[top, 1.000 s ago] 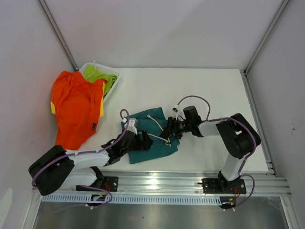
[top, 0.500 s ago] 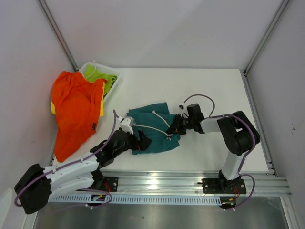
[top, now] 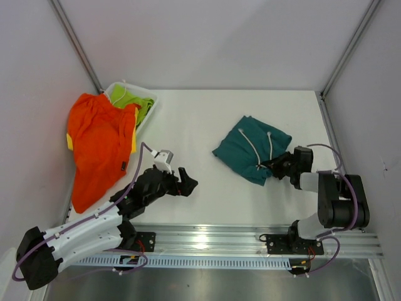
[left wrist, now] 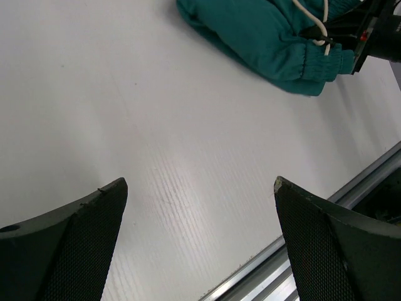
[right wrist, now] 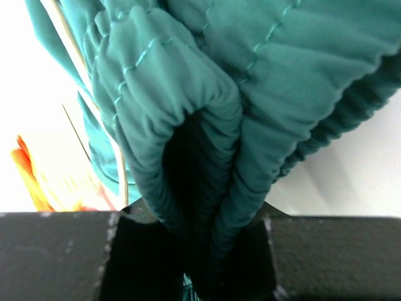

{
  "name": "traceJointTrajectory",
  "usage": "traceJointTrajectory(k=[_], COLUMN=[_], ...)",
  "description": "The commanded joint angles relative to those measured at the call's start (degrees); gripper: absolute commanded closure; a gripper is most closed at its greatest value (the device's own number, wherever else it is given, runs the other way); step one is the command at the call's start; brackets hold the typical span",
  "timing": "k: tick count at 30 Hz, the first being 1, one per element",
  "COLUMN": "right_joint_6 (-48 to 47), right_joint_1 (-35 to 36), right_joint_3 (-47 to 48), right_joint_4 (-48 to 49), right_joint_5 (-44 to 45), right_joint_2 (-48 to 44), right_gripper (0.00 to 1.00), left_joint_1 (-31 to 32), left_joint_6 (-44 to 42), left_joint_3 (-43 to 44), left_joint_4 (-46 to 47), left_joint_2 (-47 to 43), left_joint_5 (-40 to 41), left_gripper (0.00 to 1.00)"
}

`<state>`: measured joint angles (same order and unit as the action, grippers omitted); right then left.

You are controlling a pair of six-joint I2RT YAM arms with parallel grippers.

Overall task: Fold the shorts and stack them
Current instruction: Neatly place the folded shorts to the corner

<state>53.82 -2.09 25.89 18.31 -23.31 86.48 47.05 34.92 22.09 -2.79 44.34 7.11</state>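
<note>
The teal shorts (top: 249, 146) lie bunched on the right half of the white table, their white drawstrings on top. My right gripper (top: 276, 167) is shut on the near-right edge of their gathered waistband (right wrist: 188, 81), and the cloth fills the jaws of the right gripper (right wrist: 194, 216). My left gripper (top: 187, 182) stands open over bare table, well to the left of the teal shorts (left wrist: 263, 31); nothing lies between the left gripper's (left wrist: 200, 182) fingers (left wrist: 75, 244). The orange shorts (top: 100, 147) lie spread at the far left.
A white bin (top: 151, 100) at the back left holds lime-green shorts (top: 128, 100); the orange pair drapes over its near side, with a yellow edge (top: 133, 142) showing beneath. A metal rail (top: 207, 236) runs along the table's near edge. Grey walls stand close on both sides.
My right gripper has shut on the teal shorts and dragged them right and toward the back, out from under the left gripper. The left gripper stays open, now over bare table.
</note>
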Motion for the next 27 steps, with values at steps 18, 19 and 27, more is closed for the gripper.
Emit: traceJointTrajectory(k=[18, 19, 27], right_joint_6=[25.0, 25.3, 26.2], right_joint_1=[-16.8, -16.9, -16.3], right_joint_3=[7.6, 9.0, 28.1], right_joint_4=[15.7, 16.2, 16.2], right_joint_5=[26.0, 25.9, 24.3], right_joint_2=[10.6, 12.4, 30.7], right_gripper=[1.00, 1.00, 1.00], left_joint_1=[-0.4, -0.4, -0.4], left_joint_6=[-0.6, -0.6, -0.8], left_joint_3=[-0.7, -0.7, -0.9], left_joint_4=[-0.1, 0.1, 1.9], left_joint_2=[-5.6, -5.4, -3.4], left_joint_5=[-4.4, -4.6, -4.8], left_gripper=[0.01, 0.01, 0.01])
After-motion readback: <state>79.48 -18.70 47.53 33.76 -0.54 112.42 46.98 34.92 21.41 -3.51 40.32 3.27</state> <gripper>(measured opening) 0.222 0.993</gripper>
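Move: The right hand still grips the near waistband edge of the folded teal shorts, whose middle lies about 7 cm ahead and 7 cm to the left, roughly level with it. The table's far right corner, where they are going, is some 38 cm ahead and 35 cm to the right of this hand; the right table edge is about 36 cm straight to its right. From the idle left hand that corner lies some 46 cm ahead, 70 cm right and 11 cm below. Keeping its pinch on the waistband, the right hand carries the folded shorts towards the table's far right corner, first swinging about 15 cm mainly to the right while rising nearly 3 cm and sinking again. Then it pushes on low and mostly forward along the right side, some 20 cm right and 15 cm forward in all, the wrist turning about 50 degrees clockwise, nearly all of it during the sideways swing, so the bundle swings round with it. ##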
